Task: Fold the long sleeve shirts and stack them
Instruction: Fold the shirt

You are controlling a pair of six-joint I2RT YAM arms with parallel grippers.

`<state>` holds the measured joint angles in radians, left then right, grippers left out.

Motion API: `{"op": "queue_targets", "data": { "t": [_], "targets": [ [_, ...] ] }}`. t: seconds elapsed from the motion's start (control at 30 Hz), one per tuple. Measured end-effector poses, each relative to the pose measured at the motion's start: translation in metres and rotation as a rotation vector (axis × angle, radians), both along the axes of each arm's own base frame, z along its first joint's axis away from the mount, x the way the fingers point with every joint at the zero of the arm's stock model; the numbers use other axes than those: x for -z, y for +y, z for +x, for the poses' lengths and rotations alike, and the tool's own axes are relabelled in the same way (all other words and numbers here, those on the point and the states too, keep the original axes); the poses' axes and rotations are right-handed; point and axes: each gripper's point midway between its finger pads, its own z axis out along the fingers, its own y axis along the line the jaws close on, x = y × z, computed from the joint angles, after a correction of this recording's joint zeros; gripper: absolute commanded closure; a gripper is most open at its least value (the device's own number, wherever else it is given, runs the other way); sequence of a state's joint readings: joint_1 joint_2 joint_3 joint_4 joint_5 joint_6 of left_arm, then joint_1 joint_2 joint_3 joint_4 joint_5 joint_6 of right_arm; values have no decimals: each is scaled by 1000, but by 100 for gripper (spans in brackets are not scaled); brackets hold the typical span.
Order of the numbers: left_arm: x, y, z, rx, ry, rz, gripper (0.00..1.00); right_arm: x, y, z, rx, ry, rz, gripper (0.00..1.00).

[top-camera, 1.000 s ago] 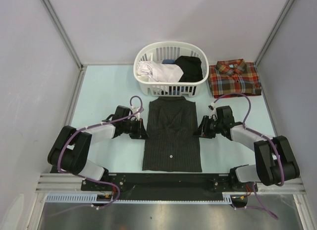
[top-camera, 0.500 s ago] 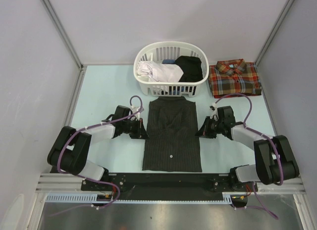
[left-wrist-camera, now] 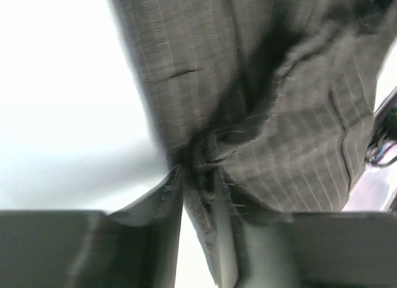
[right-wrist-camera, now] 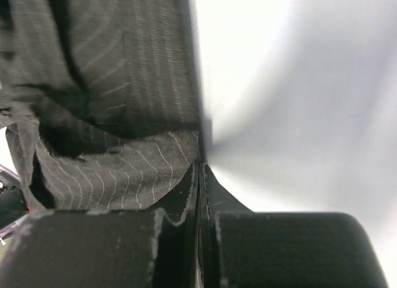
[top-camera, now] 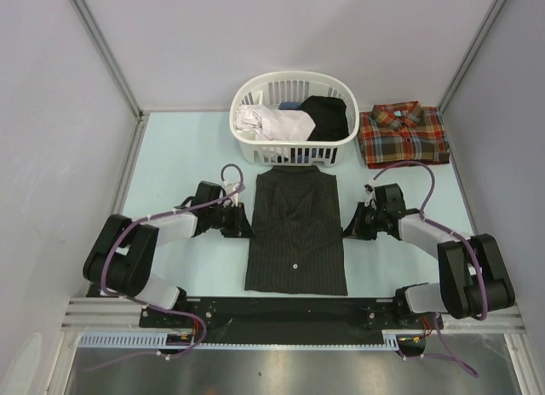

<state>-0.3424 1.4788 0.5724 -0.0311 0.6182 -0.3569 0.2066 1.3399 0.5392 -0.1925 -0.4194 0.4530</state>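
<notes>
The black pinstriped long sleeve shirt (top-camera: pixel 294 233) lies folded flat at the table's middle, collar toward the back. My left gripper (top-camera: pixel 245 222) sits low at its left edge. Its jaws are a narrow way apart, and the shirt's puckered hem (left-wrist-camera: pixel 201 195) runs between the fingers (left-wrist-camera: pixel 170 195), with light showing beside it. My right gripper (top-camera: pixel 347 225) is at the shirt's right edge with its jaws pressed together (right-wrist-camera: pixel 200 167). The striped cloth (right-wrist-camera: pixel 111 71) lies beside its tips and I see none between them. The plaid long sleeve shirt (top-camera: pixel 403 134) rests folded at the back right.
A white laundry basket (top-camera: pixel 295 75) with white, blue and black clothes stands just behind the black shirt's collar. Grey walls close in the left, right and back sides. The arms' bases and a rail run along the near edge.
The right gripper's jaws have closed and it has shifted slightly outward at the shirt's right edge. The left gripper has stayed at the left edge, its jaws parting a little.
</notes>
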Motion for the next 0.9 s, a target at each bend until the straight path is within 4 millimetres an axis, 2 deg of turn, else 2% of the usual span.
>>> {"op": "queue_targets", "data": {
  "t": [0.03, 0.13, 0.17, 0.2, 0.27, 0.3, 0.37, 0.43, 0.47, 0.53, 0.57, 0.67, 0.8, 0.9],
  "targets": [
    [6, 4, -1, -8, 23, 13, 54, 2, 0, -2, -5, 17, -2, 76],
    [1, 9, 1, -18, 26, -4, 39, -6, 0, -1, -32, 26, 17, 57],
    [-8, 9, 1, -12, 10, -24, 27, -14, 1, 0, -38, 15, 32, 51],
    [-21, 8, 1, -5, -19, -54, 22, -26, 3, 2, -49, -17, 54, 38],
    [-60, 1, -2, 26, -129, -137, 15, -61, 11, 4, -66, -121, 117, 24],
    [-82, -4, -6, 48, -191, -190, 14, -80, 17, 1, -78, -179, 152, 13],
    [-110, -17, -19, 101, -270, -272, 13, -121, 38, -9, -137, -313, 241, 3],
    [-120, -35, -41, 171, -274, -349, 12, -140, 64, -28, -213, -358, 328, 0],
    [-117, -44, -53, 198, -245, -374, 6, -143, 80, -41, -261, -352, 380, 0],
    [-99, -54, -76, 220, -135, -405, 4, -127, 102, -66, -315, -243, 444, 0],
    [-83, -55, -87, 215, -63, -399, 3, -113, 107, -75, -316, -175, 448, 0],
    [-44, -50, -107, 158, 125, -343, 0, -67, 109, -97, -274, 36, 424, 0],
    [-15, -43, -103, 82, 235, -283, 1, -26, 100, -107, -182, 208, 375, 0],
    [-17, -44, -98, 80, 299, -305, 1, -23, 97, -102, -132, 273, 405, 0]
  ]
}}
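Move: The left fingers are at the shirt's left edge. The middle of the shirt's lower half lies about 14 cm back and 15 cm right, with the button some 12 cm back and 12 cm right; the collar is roughly 27 cm ahead, 15 cm right. For the right hand, at the opposite edge, the lower half lies about 13 cm back and 17 cm left, and the button 12 cm back and 17 cm left. All lie 1 or 2 cm below the hands. Open both grippers wide, letting go of the shirt's side edges, and lift clear by some 12 to 14 cm. Carry both hands back about 10 cm towards the lower half, the right also swinging 10 cm left and the left hand slightly right, then sink low over the cloth with the fingers turned to point inward across it. ##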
